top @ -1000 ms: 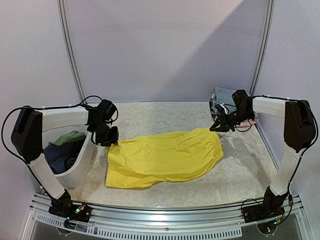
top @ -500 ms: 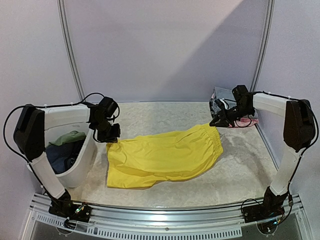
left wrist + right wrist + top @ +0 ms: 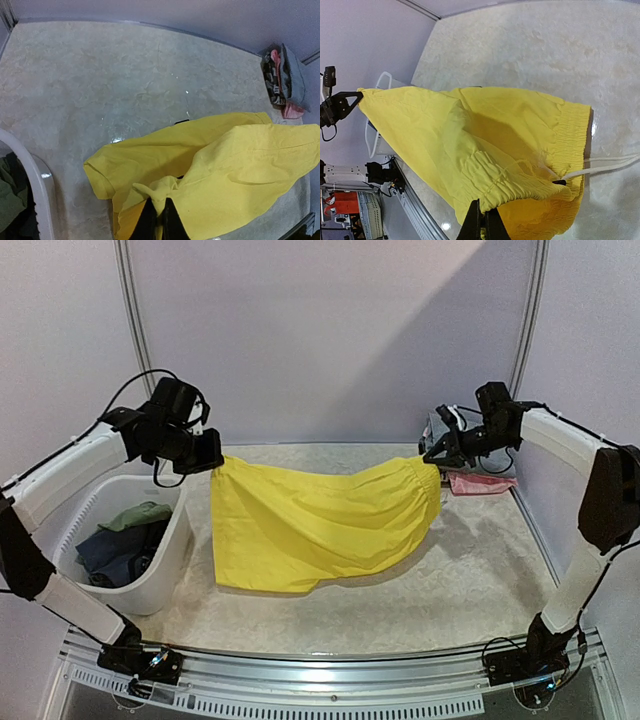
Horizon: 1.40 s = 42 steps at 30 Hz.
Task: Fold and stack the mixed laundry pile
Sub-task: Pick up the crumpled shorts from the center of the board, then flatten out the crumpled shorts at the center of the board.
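Note:
The bright yellow shorts point(image 3: 320, 525) hang stretched between both grippers above the table, lower edge sagging to the surface. My left gripper point(image 3: 213, 462) is shut on a leg-hem corner; in the left wrist view its jaws point(image 3: 159, 205) pinch a bunched yellow fold point(image 3: 165, 187). My right gripper point(image 3: 432, 458) is shut on the elastic waistband, and in the right wrist view point(image 3: 485, 209) the gathered band point(image 3: 520, 182) sits between its fingers, white drawstring point(image 3: 605, 162) trailing. Olive-green point(image 3: 138, 514) and dark blue point(image 3: 115, 552) pieces of the laundry pile lie in the tub.
A white plastic tub point(image 3: 176, 540) stands at the left, its rim point(image 3: 37, 190) near the left arm. A small stack of grey point(image 3: 446, 426) and pink point(image 3: 482, 483) garments sits at the back right corner, by the right gripper. Walls enclose the back and sides.
The left gripper closed on the shorts' hem corner, then both arms rose and pulled apart, lifting the shorts off the table into a hanging spread.

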Motion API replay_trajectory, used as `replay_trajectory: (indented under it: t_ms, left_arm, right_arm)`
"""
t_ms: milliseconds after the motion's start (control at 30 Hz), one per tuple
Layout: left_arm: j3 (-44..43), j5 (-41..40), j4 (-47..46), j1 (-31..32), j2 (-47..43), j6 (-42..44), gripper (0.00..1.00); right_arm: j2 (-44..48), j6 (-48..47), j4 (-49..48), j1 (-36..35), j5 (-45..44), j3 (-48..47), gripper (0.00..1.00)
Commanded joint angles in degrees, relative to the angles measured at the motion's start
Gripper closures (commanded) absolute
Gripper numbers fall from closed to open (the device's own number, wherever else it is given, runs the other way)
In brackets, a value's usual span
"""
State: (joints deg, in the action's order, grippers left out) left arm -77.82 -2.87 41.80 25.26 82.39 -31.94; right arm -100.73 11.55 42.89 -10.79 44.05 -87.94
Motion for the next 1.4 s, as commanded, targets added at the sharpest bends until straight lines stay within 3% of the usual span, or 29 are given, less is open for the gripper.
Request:
replay_trajectory:
  t_ms: [0, 233, 467, 933, 1133, 1267, 1367]
  left_arm:
    - [-6.1, -1.3, 4.1, -0.5, -3.9, 3.7, 1.00]
    - [-16.2, -2.8, 7.6, -0.6, -7.6, 6.5, 1.00]
    - [-23.8, 0.4, 6.5, -0.6, -9.8, 8.1, 1.00]
    - [-43.8, 7.4, 5.8, -0.5, -11.6, 10.6, 1.00]
    - [-49.7, 5.7, 4.7, -0.6, -14.3, 12.6, 1.00]
    - [-48.3, 3.8, -2.6, -0.5, -15.6, 14.1, 1.00]
    - [-50.9, 3.1, -1.9, -0.5, -11.4, 15.3, 1.00]
  right_arm:
    - [6.6, 0.3, -1.6, 0.4, 0.5, -4.6, 1.00]
    - [12.9, 2.2, -6.1, 0.4, 0.3, -9.2, 1.00]
    - [20.3, 4.6, -13.6, 0.4, -1.1, -9.6, 1.00]
    - [33.5, 6.8, -19.3, 0.4, -0.6, -17.5, 1.00]
    - [34.5, 10.7, -20.5, 0.4, 3.0, -26.8, 1.00]
    - [33.8, 12.4, -21.5, 0.4, 2.5, -28.3, 1.00]
    - [29.2, 14.0, -13.6, 0.4, -0.4, -31.5, 1.00]
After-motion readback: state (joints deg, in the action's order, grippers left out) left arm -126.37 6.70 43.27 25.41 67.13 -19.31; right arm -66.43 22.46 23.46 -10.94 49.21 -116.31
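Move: The yellow shorts hang pinched between the hands. Their middle is about 19 cm to the left hand's right, 6 cm back and 10 cm below. From the right hand it is some 19 cm left, 8 cm back and 10 cm below. The laundry basket's middle is roughly 20 cm left of the left hand, 9 cm back and 12 cm down; the folded stack is about 9 cm right of the right hand, 10 cm farther out and 12 cm down. Both hands keep their shut grip on the yellow shorts, the left on a leg-side corner and the right on the waistband, and sweep them steeply up, away from the board, by some 45 cm. As they climb they draw back towards the bases, the right more than the left, slowing at the top; the wrists tip the fingers up by about 60 to 70 degrees until they point roughly level, while the hands spread a little apart. ##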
